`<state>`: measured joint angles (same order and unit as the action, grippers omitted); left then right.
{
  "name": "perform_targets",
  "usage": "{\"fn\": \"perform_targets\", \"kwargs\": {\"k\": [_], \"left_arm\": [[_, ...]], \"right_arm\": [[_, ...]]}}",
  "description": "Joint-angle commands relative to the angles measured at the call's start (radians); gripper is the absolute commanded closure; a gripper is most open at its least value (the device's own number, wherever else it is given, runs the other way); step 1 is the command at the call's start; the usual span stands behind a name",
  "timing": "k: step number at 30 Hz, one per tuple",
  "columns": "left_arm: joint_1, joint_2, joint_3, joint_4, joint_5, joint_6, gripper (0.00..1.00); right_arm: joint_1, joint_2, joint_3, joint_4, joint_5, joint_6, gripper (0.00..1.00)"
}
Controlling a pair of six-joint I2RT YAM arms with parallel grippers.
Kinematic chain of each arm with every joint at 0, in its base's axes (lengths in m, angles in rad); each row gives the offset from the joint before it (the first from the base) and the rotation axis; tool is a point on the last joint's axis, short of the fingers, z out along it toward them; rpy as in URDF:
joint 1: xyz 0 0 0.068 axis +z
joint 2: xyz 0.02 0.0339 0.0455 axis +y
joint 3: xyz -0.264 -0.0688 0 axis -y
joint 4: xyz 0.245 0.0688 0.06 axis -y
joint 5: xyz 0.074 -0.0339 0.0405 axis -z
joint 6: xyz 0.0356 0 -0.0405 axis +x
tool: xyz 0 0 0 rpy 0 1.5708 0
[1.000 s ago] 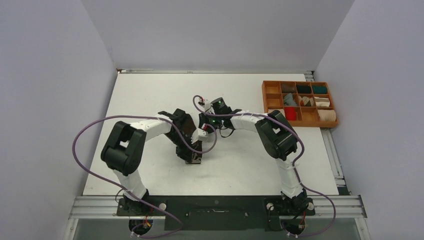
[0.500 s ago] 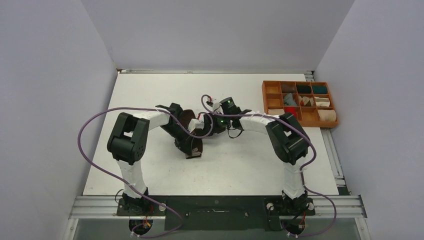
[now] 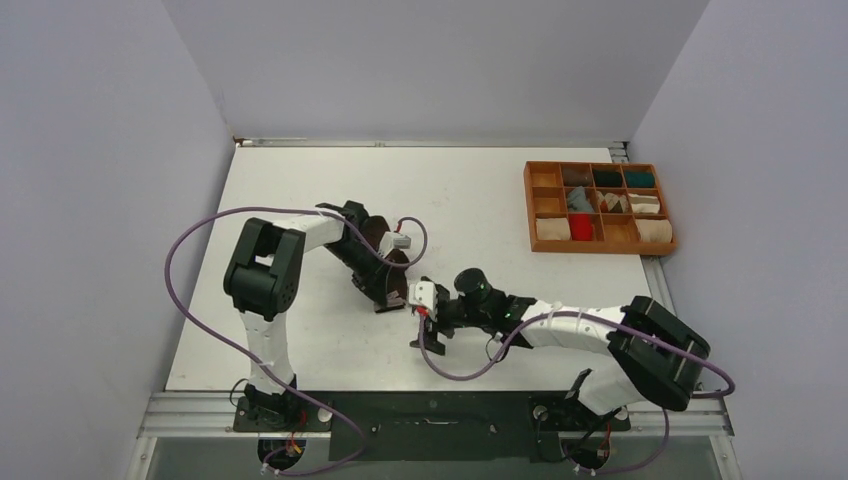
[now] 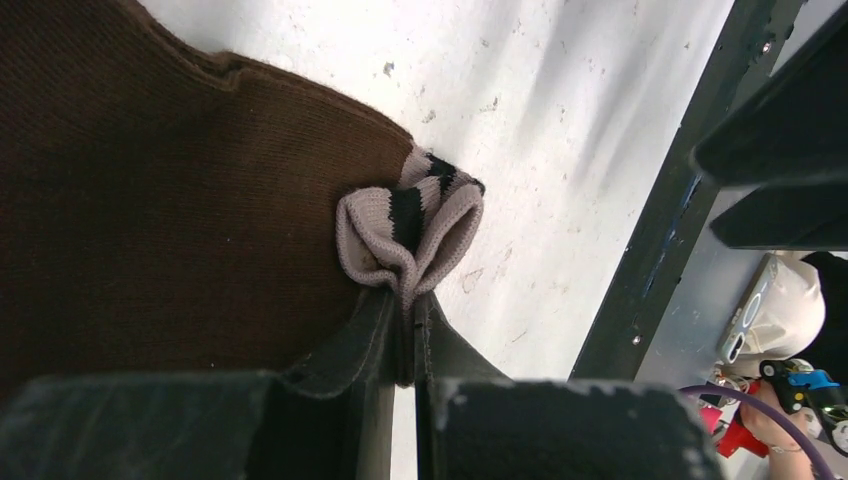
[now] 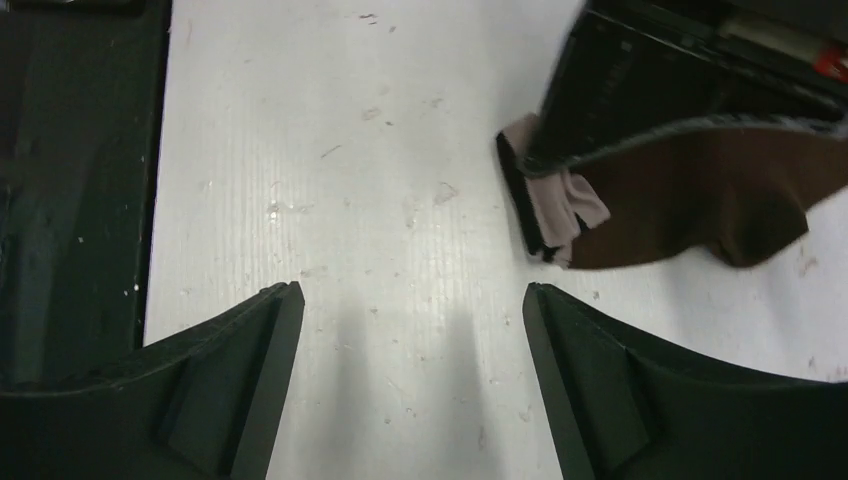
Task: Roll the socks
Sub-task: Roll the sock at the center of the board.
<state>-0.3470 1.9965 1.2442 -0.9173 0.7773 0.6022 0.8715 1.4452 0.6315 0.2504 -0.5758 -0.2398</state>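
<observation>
A dark brown sock (image 4: 150, 200) lies on the white table, its pale-striped cuff (image 4: 415, 215) bunched up. My left gripper (image 4: 410, 300) is shut on that cuff. From above, the brown sock (image 3: 380, 240) shows under the left gripper (image 3: 390, 292) at mid-table. My right gripper (image 3: 425, 315) stands open just in front of it, holding nothing. Its wrist view has the gripper (image 5: 410, 295) over bare table, with the sock (image 5: 690, 210) off to the upper right. A grey sock (image 3: 578, 198) and a red sock (image 3: 581, 228) sit in tray compartments.
A wooden compartment tray (image 3: 530, 205) stands at the back right and holds several rolled bundles. The black frame rail (image 3: 430, 412) runs along the table's near edge. Purple cables loop beside both arms.
My right gripper has opened and let go, then pulled back from the sock toward the near edge. The left gripper has kept its hold on the cuff and shifted slightly back.
</observation>
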Motion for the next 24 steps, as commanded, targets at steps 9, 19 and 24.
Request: {"fn": "perform_targets", "kwargs": {"k": [9,19,24], "left_arm": [[0.003,0.069,0.079,-0.025,-0.023,0.019,1.00],[0.003,0.082,0.090,-0.055,-0.012,0.060,1.00],[0.006,0.070,0.110,-0.085,0.003,0.094,0.98]], "right_arm": [[0.055,0.277,0.161,0.193,0.068,-0.488,0.20],[0.049,0.435,0.249,0.090,0.053,-0.454,0.47],[0.048,0.447,0.251,0.045,0.056,-0.335,0.83]]}}
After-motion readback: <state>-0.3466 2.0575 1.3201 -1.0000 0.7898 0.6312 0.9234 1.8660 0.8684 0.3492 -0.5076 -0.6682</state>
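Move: The striped cuff of the brown sock lies about 6 cm ahead of my empty right hand, 7 cm to its left and 7 cm below. The sock's brown body stretches away beyond the cuff, its middle about 16 cm ahead of my right hand and 8 cm to its left. My left fingertips already pinch the folded cuff right at their tips, with the body's middle about 9 cm ahead of them. My left hand stays put and keeps its pinch on the cuff. After a brief dip back, my right hand goes about 6 cm left, 5 cm forward and 6 cm down towards the cuff beside my left fingertips. It rolls some 20 degrees, and its wide-open fingers close most of the way around the striped band, one fingertip touching the fold. ##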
